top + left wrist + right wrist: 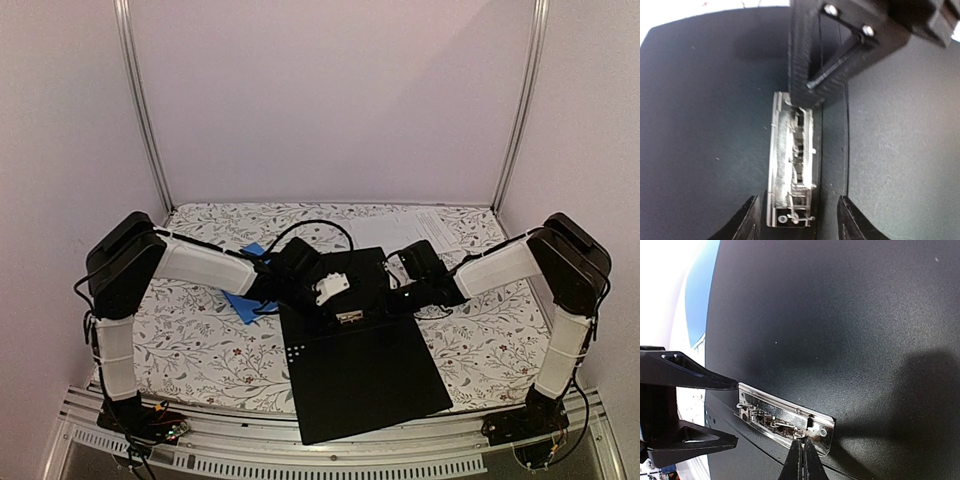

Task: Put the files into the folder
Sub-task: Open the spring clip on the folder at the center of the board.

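Note:
The folder (370, 375) lies open on the table, black inside up, with its metal clip (349, 318) along the spine. My left gripper (799, 221) is open, and its fingers straddle the near end of the clip (790, 160) with gaps on both sides. My right gripper (802, 444) is shut, its tips against the clip (782, 416) at its other end. In the left wrist view the right gripper (807, 92) comes down onto the clip's far end. The files (432, 222) lie at the back right of the table.
A smaller blue folder (243, 295) lies partly under the left arm, left of the open folder. A floral cloth (190, 340) covers the table. Metal posts (145, 110) and pale walls close in the back and sides.

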{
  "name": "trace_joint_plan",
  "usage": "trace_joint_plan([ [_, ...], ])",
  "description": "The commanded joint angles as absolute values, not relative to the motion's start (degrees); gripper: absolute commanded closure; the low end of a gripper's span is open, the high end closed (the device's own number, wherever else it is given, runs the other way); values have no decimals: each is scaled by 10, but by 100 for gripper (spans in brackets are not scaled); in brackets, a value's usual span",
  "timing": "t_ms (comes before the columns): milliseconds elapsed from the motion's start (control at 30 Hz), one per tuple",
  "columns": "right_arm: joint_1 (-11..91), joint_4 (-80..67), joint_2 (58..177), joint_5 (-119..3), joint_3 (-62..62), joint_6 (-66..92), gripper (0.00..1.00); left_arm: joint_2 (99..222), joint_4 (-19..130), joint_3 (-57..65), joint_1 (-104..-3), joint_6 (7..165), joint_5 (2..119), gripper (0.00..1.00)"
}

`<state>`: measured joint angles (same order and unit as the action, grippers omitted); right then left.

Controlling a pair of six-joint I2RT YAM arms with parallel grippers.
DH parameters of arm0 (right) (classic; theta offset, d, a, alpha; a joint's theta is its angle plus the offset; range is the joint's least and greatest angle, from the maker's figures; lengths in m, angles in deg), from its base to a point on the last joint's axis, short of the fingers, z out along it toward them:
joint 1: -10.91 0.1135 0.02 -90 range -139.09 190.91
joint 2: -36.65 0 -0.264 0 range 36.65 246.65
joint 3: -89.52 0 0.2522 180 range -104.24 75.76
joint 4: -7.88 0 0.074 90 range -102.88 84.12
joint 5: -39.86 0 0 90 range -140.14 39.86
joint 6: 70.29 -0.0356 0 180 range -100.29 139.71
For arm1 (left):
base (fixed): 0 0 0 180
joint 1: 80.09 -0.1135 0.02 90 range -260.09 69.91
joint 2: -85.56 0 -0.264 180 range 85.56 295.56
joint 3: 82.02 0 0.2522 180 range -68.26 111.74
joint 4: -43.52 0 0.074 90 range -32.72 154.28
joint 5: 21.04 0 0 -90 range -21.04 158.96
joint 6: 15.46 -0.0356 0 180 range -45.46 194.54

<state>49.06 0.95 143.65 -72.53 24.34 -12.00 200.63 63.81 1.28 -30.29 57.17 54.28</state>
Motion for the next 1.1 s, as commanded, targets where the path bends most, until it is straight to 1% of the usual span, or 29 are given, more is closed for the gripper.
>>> trace_joint_plan([
  [0, 480, -79, 1471, -736, 241, -90, 100, 2023, 671, 20, -308, 561, 509, 48],
  [200, 480, -78, 1487, -744, 235, -93, 100, 2049, 666, 33, -308, 563, 501, 50],
  [367, 480, -78, 1491, -744, 236, -93, 100, 2061, 649, 32, -307, 567, 498, 54],
  [533, 480, -81, 1497, -739, 232, -94, 100, 2076, 646, 28, -303, 572, 495, 66],
  [600, 480, -84, 1497, -727, 230, -98, 100, 2079, 636, 18, -299, 574, 495, 68],
  [833, 480, -89, 1512, -697, 214, -111, 100, 2101, 631, 7, -287, 570, 499, 75],
  [1067, 480, -72, 1510, -682, 207, -122, 100, 2108, 642, 11, -280, 556, 502, 78],
])
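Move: The spring clip runs sideways near the middle of the open black folder. Its middle lies about 5 cm right of the left hand, 1 cm ahead and 2 cm below. From the right hand it is some 4 cm left, 1 cm back and 1 cm below. The blue folder sits some 17 cm left of the left hand and 9 cm ahead; the middle of the black folder's near cover is about 15 cm back and 10 cm right of the left hand. Left fingers close from half open to a quarter open and pinch the spring clip's left end from its far and near sides, after dropping about 2 cm onto it with a small dip back; the hand then eases forward and 1 cm right along the clip. The right hand keeps its shut tips against the clip's right end, sinking slightly, then pushing about 1 cm forward. ##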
